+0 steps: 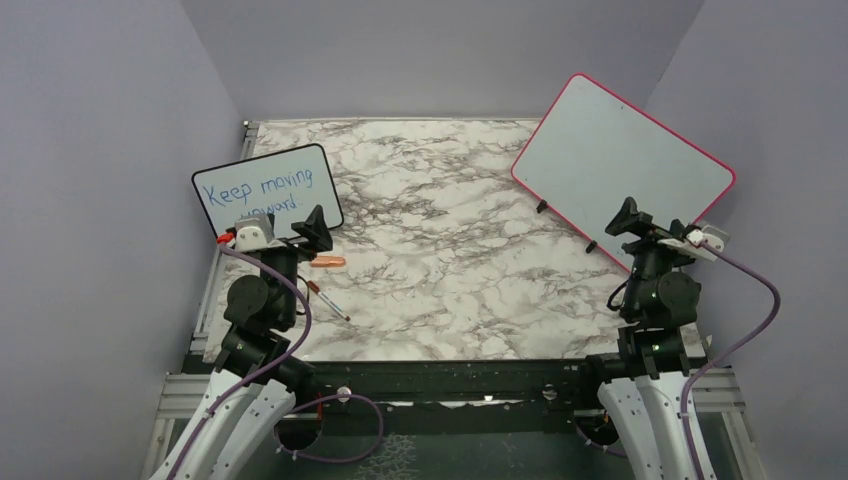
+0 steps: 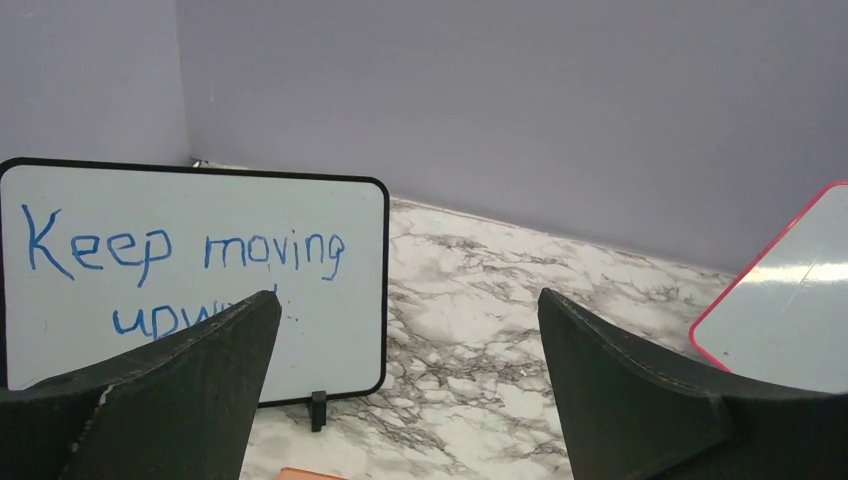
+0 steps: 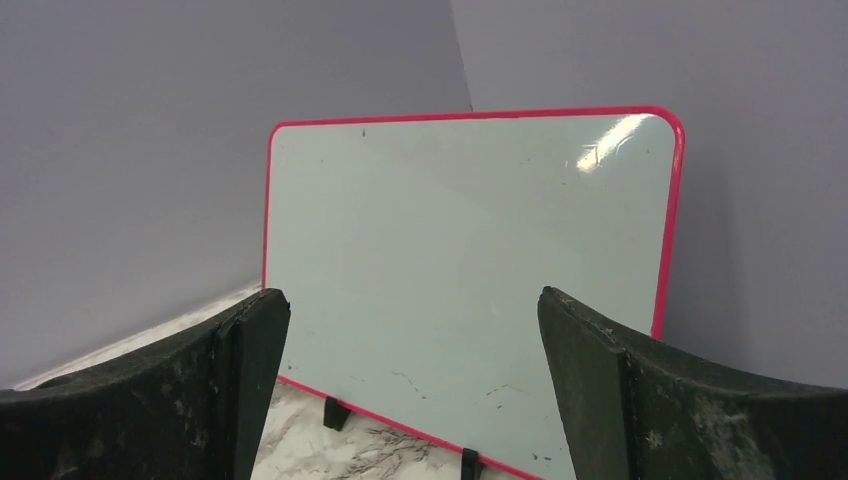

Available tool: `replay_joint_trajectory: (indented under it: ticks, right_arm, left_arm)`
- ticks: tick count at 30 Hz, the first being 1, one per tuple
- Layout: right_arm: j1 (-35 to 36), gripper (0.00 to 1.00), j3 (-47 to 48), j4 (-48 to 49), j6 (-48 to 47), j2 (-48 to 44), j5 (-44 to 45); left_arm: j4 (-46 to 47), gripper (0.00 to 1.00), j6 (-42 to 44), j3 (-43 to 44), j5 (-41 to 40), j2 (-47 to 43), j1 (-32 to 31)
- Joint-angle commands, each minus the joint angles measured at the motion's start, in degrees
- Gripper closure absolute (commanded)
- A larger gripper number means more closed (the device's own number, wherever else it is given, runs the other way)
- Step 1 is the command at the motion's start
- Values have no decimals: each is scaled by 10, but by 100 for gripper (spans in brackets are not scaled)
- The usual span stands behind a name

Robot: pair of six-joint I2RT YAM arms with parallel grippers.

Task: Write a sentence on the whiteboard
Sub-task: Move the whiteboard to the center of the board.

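The whiteboard (image 1: 620,165) with the thin red-pink frame stands tilted on small black feet at the back right. Its surface is blank, with only faint smudges and no dark red-brown sentence. It fills the right wrist view (image 3: 470,260), and its corner shows in the left wrist view (image 2: 800,310). My right gripper (image 1: 628,218) (image 3: 412,295) is open and empty, just in front of the board without touching it. My left gripper (image 1: 312,232) (image 2: 408,300) is open and empty, at the left in front of the smaller board.
A small black-framed board (image 1: 265,190) (image 2: 190,270) with blue "Keep moving upward" writing stands at the left. A thin marker (image 1: 328,302) and an orange object (image 1: 328,261) (image 2: 310,474) lie on the marble table (image 1: 450,260) beside the left arm. Purple walls enclose the table.
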Motion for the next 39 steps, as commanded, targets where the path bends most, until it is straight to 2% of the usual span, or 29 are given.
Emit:
replay_joint_trajectory:
  ticks: [1, 13, 17, 22, 30, 33, 39]
  right_arm:
    - [-4, 0, 3, 5, 10, 7, -15]
    - [-4, 0, 57, -71, 56, 86, -50]
    - [-4, 1, 87, -107, 55, 143, -92]
    - [-4, 2, 124, -153, 98, 232, -127]
    - [-2, 2, 168, -184, 187, 390, -138]
    - [12, 2, 183, -192, 219, 447, -112]
    - [86, 3, 232, -206, 268, 553, -5]
  left_arm:
    - [21, 1, 6, -6, 28, 2, 3]
    - [-4, 1, 31, 1, 26, -5, 3]
    - [-35, 1, 24, 12, 13, -11, 3]
    - [-82, 1, 30, 26, 20, -4, 3]
    - [-73, 1, 38, 22, 37, 12, -1]
    - [-75, 1, 35, 23, 29, 12, -8]
    - [-68, 1, 38, 18, 27, 13, -25]
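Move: The red-edged whiteboard stands propped up, its middle about 25 cm ahead of the right hand, some 8 cm to its right and 23 cm below. Of the two black clips at its near, lower edge, the left one sits about 24 cm ahead, 10 cm left, the right one about 15 cm straight ahead, both some 30 cm down. From the left hand that whiteboard lies roughly 75 cm right, 24 cm ahead and 23 cm lower. Bring the right gripper down some 17 cm and forward about 12, easing leftward too, towards the whiteboard's lower edge with the clips; start mostly forward, then drop more steeply. Tip the fingers down as you go, with the hand's left side rising a little, and keep them wide open. Let the left gripper sink slightly, nosing down, still open. ##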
